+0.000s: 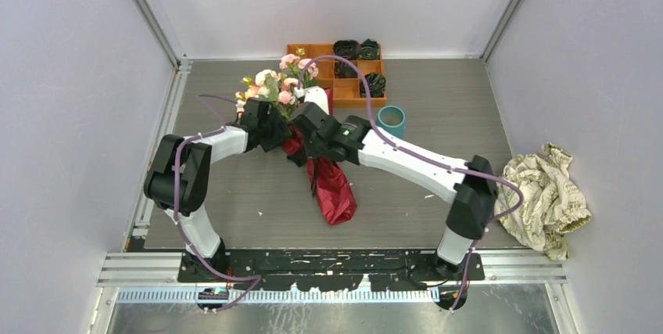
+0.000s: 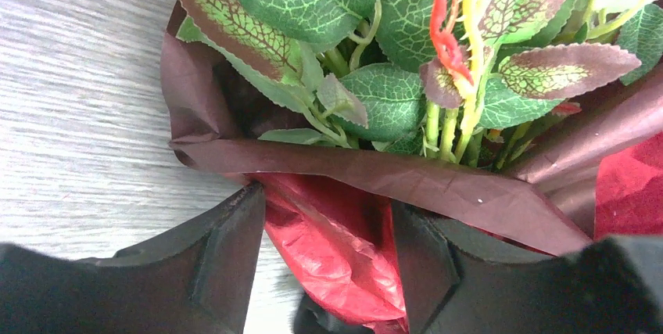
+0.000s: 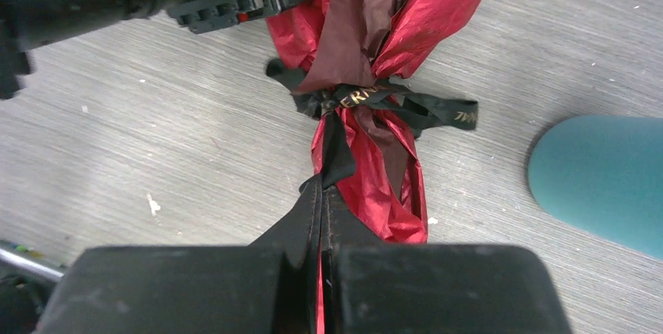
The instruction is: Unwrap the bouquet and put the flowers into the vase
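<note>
The bouquet (image 1: 283, 87) of pink and peach roses lies in the middle of the table, its dark red wrapping (image 1: 335, 197) pointing toward me. A black ribbon (image 3: 367, 99) is knotted round the wrapping's neck. My left gripper (image 2: 327, 202) is part open around the red paper just below the green leaves (image 2: 375, 91), a finger on each side. My right gripper (image 3: 322, 193) is shut on a tail of the black ribbon below the knot. The teal vase (image 1: 391, 120) stands upright just right of both grippers; its side also shows in the right wrist view (image 3: 602, 177).
An orange compartment tray (image 1: 324, 51) with dark rosettes sits at the back behind the flowers. A crumpled beige patterned cloth (image 1: 547, 193) lies at the table's right edge. Small white scraps dot the grey wood-grain tabletop (image 1: 234, 209). Pale walls enclose the table on three sides.
</note>
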`<action>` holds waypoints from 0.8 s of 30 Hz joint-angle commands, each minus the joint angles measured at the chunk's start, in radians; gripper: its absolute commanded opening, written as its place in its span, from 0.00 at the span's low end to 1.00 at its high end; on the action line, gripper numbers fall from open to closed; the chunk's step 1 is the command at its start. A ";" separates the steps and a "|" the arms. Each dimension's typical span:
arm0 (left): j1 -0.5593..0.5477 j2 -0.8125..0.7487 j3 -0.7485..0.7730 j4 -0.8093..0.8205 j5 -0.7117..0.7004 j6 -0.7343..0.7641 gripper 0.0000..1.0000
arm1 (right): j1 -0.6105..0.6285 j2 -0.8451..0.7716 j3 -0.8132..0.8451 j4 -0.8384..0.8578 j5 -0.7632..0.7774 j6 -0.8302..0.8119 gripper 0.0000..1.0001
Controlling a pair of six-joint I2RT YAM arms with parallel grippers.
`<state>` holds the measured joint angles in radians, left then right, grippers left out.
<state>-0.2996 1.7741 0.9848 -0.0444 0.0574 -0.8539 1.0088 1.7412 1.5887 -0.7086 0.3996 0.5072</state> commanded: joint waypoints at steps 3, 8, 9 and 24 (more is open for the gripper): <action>0.007 0.057 0.027 0.033 -0.003 -0.003 0.61 | 0.021 -0.200 -0.026 -0.016 0.063 0.013 0.01; 0.006 0.086 0.036 0.035 0.002 -0.005 0.61 | 0.043 -0.356 -0.021 -0.047 0.115 0.001 0.01; 0.006 0.090 0.036 0.035 0.002 -0.006 0.61 | 0.049 -0.386 -0.016 -0.057 0.127 -0.001 0.01; 0.007 0.125 0.070 0.014 0.000 -0.003 0.60 | 0.101 -0.674 0.004 -0.165 0.236 0.000 0.01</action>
<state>-0.2989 1.8446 1.0458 0.0036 0.0914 -0.8612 1.0981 1.1130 1.5673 -0.8749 0.5953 0.5030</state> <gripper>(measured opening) 0.602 0.029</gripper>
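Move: About 7 cm ahead of the right hand and 14 cm below it sits the ribbon knot on the red bouquet wrap; the shut fingers already hold a raised ribbon tail. The vase stands some 19 cm to this hand's right and 13 cm ahead, the flowers roughly 25 cm ahead and 9 cm left. From the left hand, which straddles the wrap's collar, the knot lies about 8 cm right and 4 cm back, at its height. Pulling the ribbon tail away from the knot, the right hand keeps its pinch and climbs about 20 cm, swinging some 13 cm right and 7 cm back while its wrist rolls and tips the fingers up, some 25 degrees in all. The left hand stays low with its half-open fingers astride the collar, edging 2 cm forward and slightly right. ##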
